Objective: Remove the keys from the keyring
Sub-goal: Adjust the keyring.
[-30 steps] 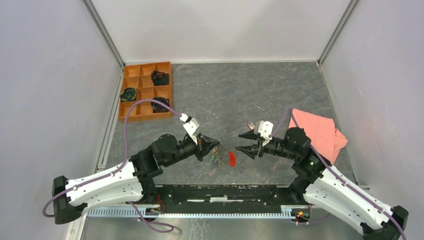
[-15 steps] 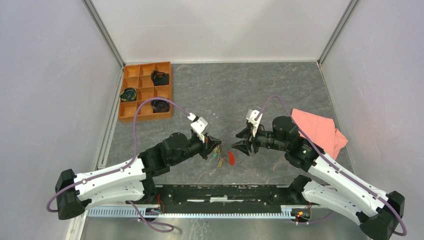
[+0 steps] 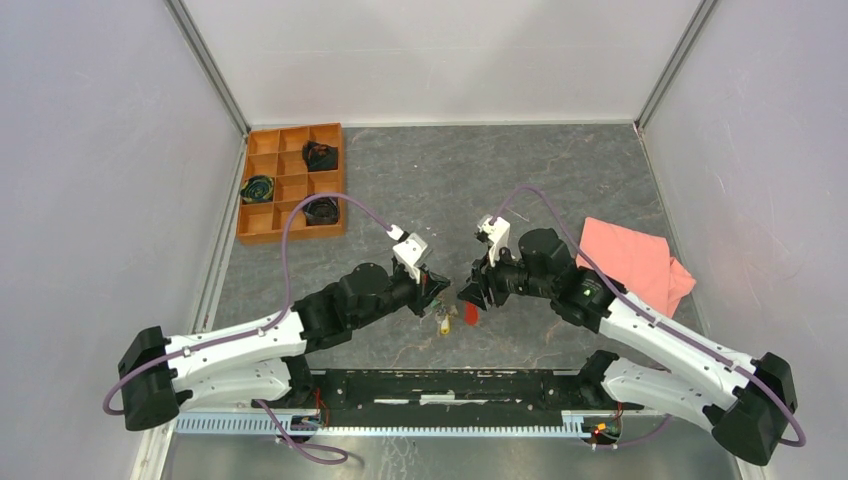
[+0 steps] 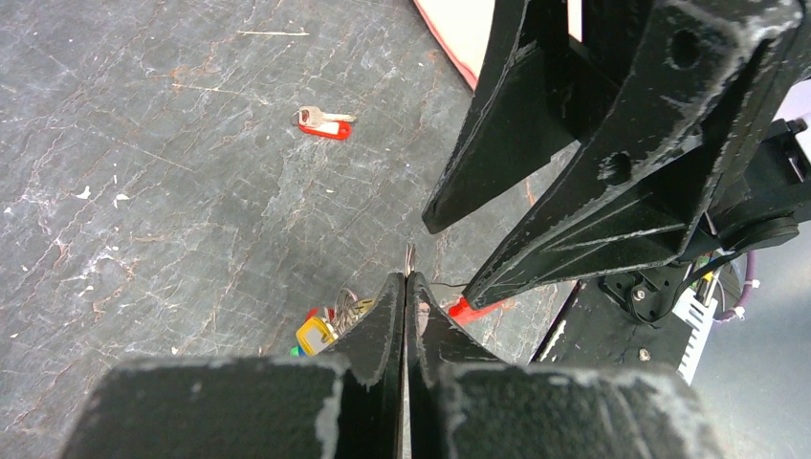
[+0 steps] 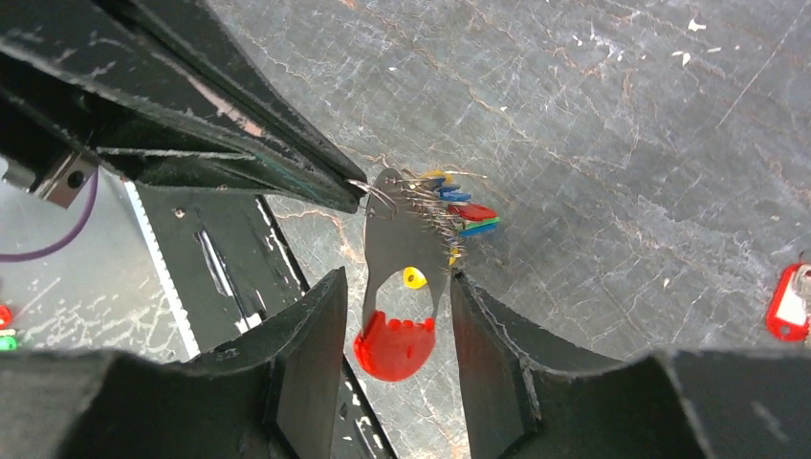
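Observation:
My left gripper (image 3: 441, 283) (image 4: 407, 279) is shut on the thin metal ring (image 4: 409, 256) of the keyring, which sticks out just past its tips. Several keys (image 3: 443, 319) (image 5: 464, 215) with yellow, blue, red and green heads hang bunched from the ring. The keyring's strap (image 5: 406, 249) hangs down, shadowed on the side I see, with a red end (image 5: 392, 346) (image 3: 471, 313). My right gripper (image 3: 468, 296) (image 5: 397, 282) is open and straddles that strap, one finger on each side. The ring (image 5: 381, 194) sits at the tip of the left fingers.
One loose key with a red head (image 4: 323, 123) (image 5: 789, 301) lies flat on the grey table. A pink cloth (image 3: 640, 262) lies at the right. An orange compartment tray (image 3: 270, 225) with dark bundles stands at the back left. The arms' base rail runs along the near edge.
Both grippers have moved towards each other. The right gripper has swung left until its fingers flank the strap, and its jaws have narrowed slightly. The left gripper stays shut on the ring.

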Robot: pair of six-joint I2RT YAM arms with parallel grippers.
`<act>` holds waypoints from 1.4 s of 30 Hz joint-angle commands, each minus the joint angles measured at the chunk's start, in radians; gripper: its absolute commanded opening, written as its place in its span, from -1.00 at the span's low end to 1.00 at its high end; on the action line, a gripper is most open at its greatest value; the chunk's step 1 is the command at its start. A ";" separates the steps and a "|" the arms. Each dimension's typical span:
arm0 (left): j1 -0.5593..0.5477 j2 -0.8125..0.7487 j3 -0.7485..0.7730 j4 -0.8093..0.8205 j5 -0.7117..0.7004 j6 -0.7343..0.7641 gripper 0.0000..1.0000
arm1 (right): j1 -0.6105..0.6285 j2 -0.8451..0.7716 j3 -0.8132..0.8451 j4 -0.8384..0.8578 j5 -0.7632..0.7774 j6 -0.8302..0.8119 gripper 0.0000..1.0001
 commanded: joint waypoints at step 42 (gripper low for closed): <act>0.203 -0.045 0.194 -0.145 -0.182 -0.474 0.53 | 0.017 0.065 -0.275 0.878 0.757 1.163 -1.00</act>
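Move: The keyring hangs from the shut left fingertips, its middle some 3 cm back from them, 2 cm to their right and 5 cm below. From the half-open right fingers, the keyring's middle is about 2 cm left, 2 cm back and 3 cm down; its coloured keys hang roughly 5 cm left, 4 cm back and 6 cm lower, and its red grip 5 cm back, level sideways, 7 cm lower. A loose key with a red tag lies on the table about 10 cm ahead, 8 cm right and 18 cm below. The right hand eases a couple of centimetres down and to the left and shuts its fingers on the keyring's wire coils just below the left fingertips, whereupon the left fingers open to about three quarters and let go. Keeping its pinch, the right hand then swings the keyring about 8 cm forward, dipping slightly before it rises, and turns some 60 degrees, mostly clockwise with its left side lifting, while the open left hand draws off forward, up and left by about 6 cm each way, turning counter-clockwise. ##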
